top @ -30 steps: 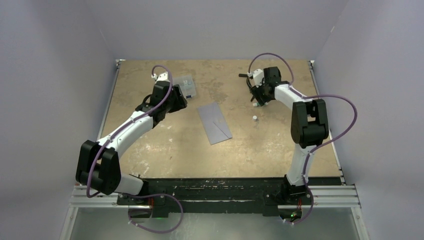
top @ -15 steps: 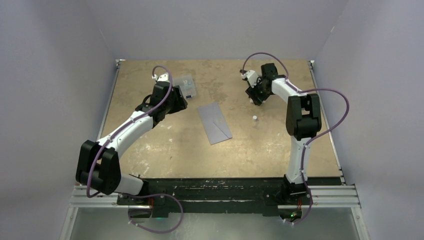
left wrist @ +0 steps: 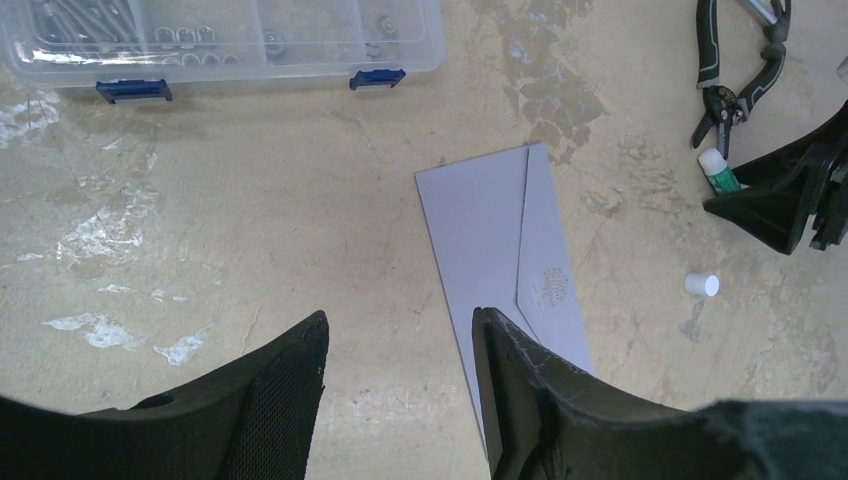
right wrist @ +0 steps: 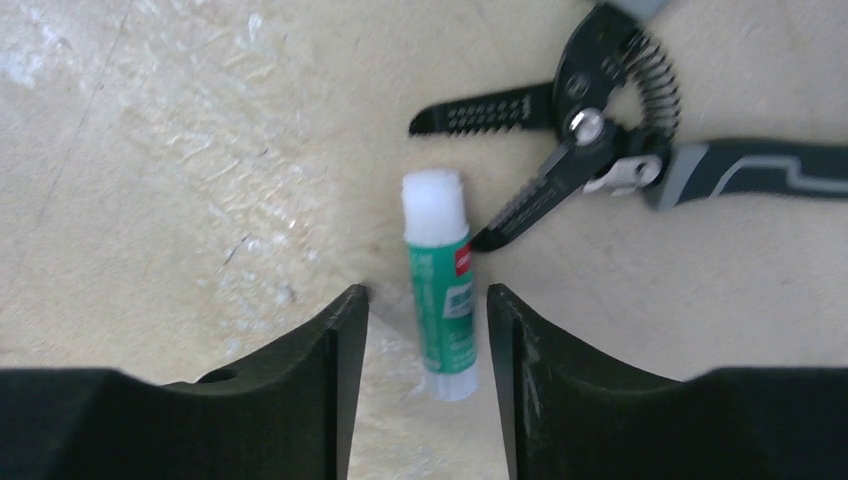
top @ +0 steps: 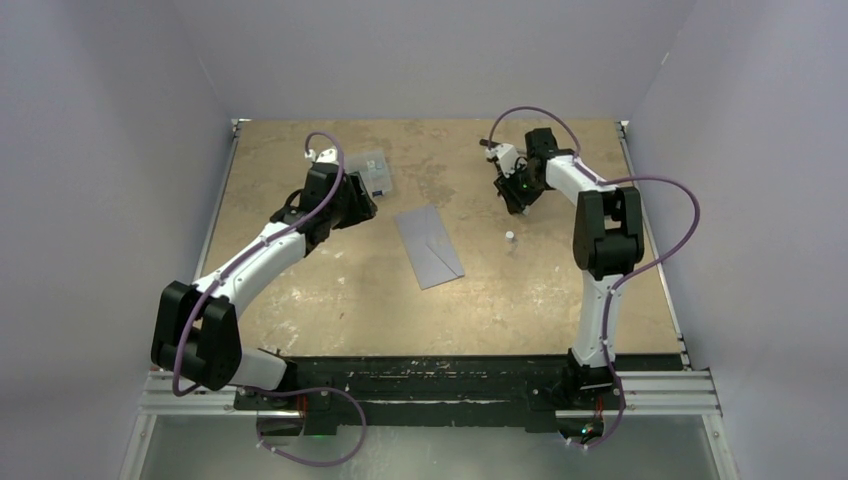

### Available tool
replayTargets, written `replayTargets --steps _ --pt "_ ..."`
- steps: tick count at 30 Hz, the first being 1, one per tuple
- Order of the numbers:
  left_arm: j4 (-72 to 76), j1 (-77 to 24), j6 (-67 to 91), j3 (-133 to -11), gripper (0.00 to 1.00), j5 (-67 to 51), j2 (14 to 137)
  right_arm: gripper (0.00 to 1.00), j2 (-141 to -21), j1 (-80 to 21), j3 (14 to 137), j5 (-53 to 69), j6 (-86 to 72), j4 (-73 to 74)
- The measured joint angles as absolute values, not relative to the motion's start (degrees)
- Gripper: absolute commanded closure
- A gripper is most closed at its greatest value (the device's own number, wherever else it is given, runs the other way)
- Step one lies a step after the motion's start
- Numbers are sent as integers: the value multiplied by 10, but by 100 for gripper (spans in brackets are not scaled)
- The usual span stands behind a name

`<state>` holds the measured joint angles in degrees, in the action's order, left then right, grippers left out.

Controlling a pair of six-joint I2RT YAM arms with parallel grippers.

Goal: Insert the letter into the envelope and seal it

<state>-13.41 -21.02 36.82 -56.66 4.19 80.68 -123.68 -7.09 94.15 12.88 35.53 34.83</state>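
Note:
The grey-lavender envelope (top: pixel 428 245) lies flat mid-table with its pointed flap folded down (left wrist: pixel 500 240). The letter is out of view. My left gripper (left wrist: pixel 398 325) hovers open over bare table off the envelope's far left corner, holding nothing. My right gripper (right wrist: pixel 427 295) is low at the far right (top: pixel 515 200). It is open, and its fingers straddle an uncapped green glue stick (right wrist: pixel 440 280) lying on the table, with a gap on each side. In the left wrist view the glue stick (left wrist: pixel 716 168) shows beside the right gripper.
Black-handled pliers (right wrist: pixel 590 150) lie just beyond the glue stick (left wrist: pixel 740 85). A small white cap (top: pixel 510 237) stands right of the envelope (left wrist: pixel 702 284). A clear plastic compartment box (left wrist: pixel 220 40) sits at the far left (top: pixel 372 172). Walls enclose the table.
My right arm has swung in and settled over the glue stick, and its jaws have narrowed around it. The left arm and the envelope have not moved.

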Motion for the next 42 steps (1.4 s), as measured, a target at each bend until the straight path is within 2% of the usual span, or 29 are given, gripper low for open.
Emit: replayTargets --steps 3,5,6,7,11,17,19,22,25,32,37,42 --pt "-134 -210 368 -565 46 42 801 55 -1213 -70 904 128 345 345" --pt "-134 -210 368 -564 46 41 796 65 -1199 -70 884 129 340 345" --pt "-133 -210 368 -564 46 40 795 75 -1197 -70 879 130 339 344" --pt "-133 -210 368 -564 46 40 794 80 -1196 -70 877 131 336 345" --pt "-133 -210 368 -563 46 33 794 91 -1196 -70 876 128 329 334" --pt "-127 -210 369 -563 43 27 786 90 -1174 -70 841 131 321 284" --pt "-120 -210 369 -563 39 16 784 90 -1153 -70 819 148 319 276" --pt "-91 -210 368 -556 26 -22 781 90 -1093 -70 786 201 313 258" --pt "-32 -210 366 -543 21 -91 778 90 -1015 -71 764 285 281 207" --pt "146 -210 380 -533 16 -240 771 88 -852 -110 654 437 83 -51" --pt "291 -216 406 -510 16 -306 768 89 -815 -188 595 446 -77 -214" --pt "352 -233 410 -504 19 -328 767 89 -791 -231 503 445 -259 -399"
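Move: The glue stick lies crosswise between the right hand's open fingers, practically level with the hand point fore and aft, about 1 cm to its left and 1 cm below. From that hand, the pliers sit about 8 cm ahead and 2 cm left, the small white cap some 7 cm back and 2 cm left, and the envelope roughly 10 cm back and 24 cm left. From the left hand, the glue stick is about 10 cm ahead, 39 cm right and 13 cm lower. The glue stick is drawn back 2–3 cm as the right fingers close on its lower end, then carried up nearly 30 cm, some 20 cm left and about 14 cm farther back, the wrist rolling about 70 degrees until the fingers point left. The left hand rises about 17 cm and goes 12 cm right towards it, tipping its fingers up, swinging them clockwise and opening wider. ##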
